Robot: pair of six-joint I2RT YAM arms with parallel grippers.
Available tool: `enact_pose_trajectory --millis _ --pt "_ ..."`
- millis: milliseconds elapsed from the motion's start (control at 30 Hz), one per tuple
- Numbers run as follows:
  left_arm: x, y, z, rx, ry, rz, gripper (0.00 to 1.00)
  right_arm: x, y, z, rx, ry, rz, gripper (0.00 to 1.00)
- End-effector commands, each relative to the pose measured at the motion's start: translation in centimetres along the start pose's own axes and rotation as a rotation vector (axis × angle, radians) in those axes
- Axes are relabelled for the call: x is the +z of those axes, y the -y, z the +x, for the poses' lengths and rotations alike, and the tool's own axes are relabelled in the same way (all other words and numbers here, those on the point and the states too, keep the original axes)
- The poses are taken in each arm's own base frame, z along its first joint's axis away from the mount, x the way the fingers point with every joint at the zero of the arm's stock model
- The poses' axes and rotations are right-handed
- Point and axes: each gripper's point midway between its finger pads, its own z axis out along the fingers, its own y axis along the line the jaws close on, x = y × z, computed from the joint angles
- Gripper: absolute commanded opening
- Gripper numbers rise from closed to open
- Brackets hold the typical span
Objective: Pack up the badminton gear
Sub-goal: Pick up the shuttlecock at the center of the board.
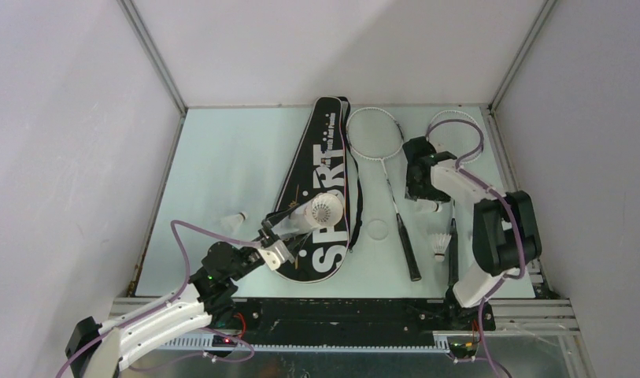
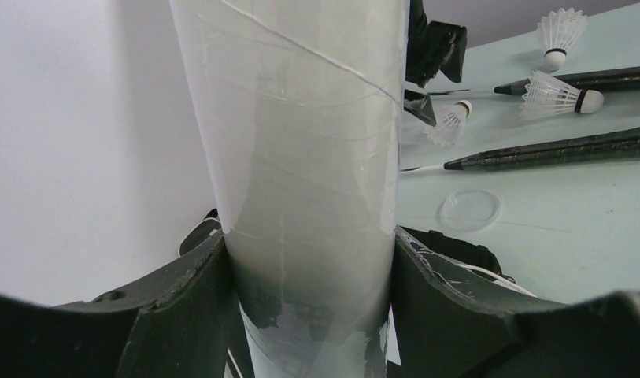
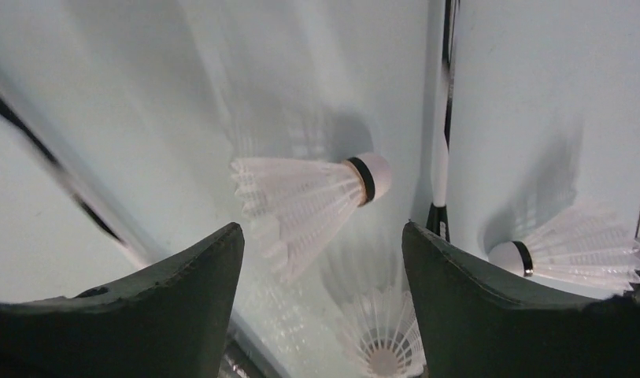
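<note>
My left gripper (image 1: 275,235) (image 2: 308,236) is shut on the long white tube (image 1: 312,214) (image 2: 301,142), held tilted above the black SPORT bag (image 1: 326,169). My right gripper (image 1: 423,197) (image 3: 320,228) hangs open low over the table. One shuttlecock (image 3: 308,197) lies on its side just beyond its fingertips, and another (image 3: 383,339) shows end-on between the fingers, untouched. A further shuttlecock (image 3: 576,248) lies right of the right finger. Two rackets (image 1: 375,134) (image 1: 458,126) lie right of the bag, with a shuttlecock (image 1: 438,246) between their handles. One more shuttlecock (image 1: 236,220) sits left of the bag.
A clear round lid (image 1: 377,230) (image 2: 469,209) lies flat between the bag and the nearer racket handle (image 1: 409,253). White walls close in the table on the left, back and right. The right arm's elbow (image 1: 501,232) stands over the table's right edge.
</note>
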Motion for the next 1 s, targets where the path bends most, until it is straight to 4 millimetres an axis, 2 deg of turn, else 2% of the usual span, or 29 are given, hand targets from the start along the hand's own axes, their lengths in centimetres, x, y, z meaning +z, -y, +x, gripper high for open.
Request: enact_pose_trajectory --millis 0,133,300,500,600,767,967 --pt "-0.3 -0.2 1.0 -0.011 -0.033 -0.025 0.52 1.9 -0.7 -1.2 0.016 0.023 -0.01 0.76" --pt "-0.4 -0.2 0.9 -0.011 -0.027 -0.026 0.52 3.6 0.3 -0.9 0.012 -0.003 0.062 0.71" --pt "-0.3 -0.1 0.9 -0.012 -0.026 -0.024 0.52 4.7 0.2 -0.7 0.005 -0.012 0.081 0.64" --pt "-0.2 0.0 1.1 -0.015 -0.032 -0.02 0.52 4.8 0.5 -1.4 0.007 0.015 0.107 0.58" --pt "-0.2 0.0 1.1 -0.015 -0.036 -0.018 0.51 4.8 0.7 -1.5 -0.002 0.025 0.126 0.49" --pt "-0.2 0.0 1.1 -0.015 -0.037 -0.016 0.51 4.7 0.7 -2.2 -0.021 0.042 0.154 0.48" --pt "-0.2 0.1 1.2 -0.016 -0.041 -0.014 0.51 4.2 0.1 -2.5 -0.061 0.068 0.184 0.38"
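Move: The shuttlecock at the center of the board lies about 2 cm ahead and 2 cm to the right of my right hand, some 4 cm below it. A second shuttlecock sits about 14 cm nearer to me than that one and 4 cm to its right. The right racket's shaft passes about 9 cm to its right, the left racket's about 11 cm to its left. From my left hand, the center shuttlecock is roughly 15 cm ahead, 42 cm right and 20 cm below. I sink my right hand about 4 cm onto the center shuttlecock, easing right, then stay low and slide some 1.5 cm forward while its left side tips down by about 10 degrees. All the while my fingers close from wide to under half open, ending either side of the skirt near the cork and seeming to touch it. ##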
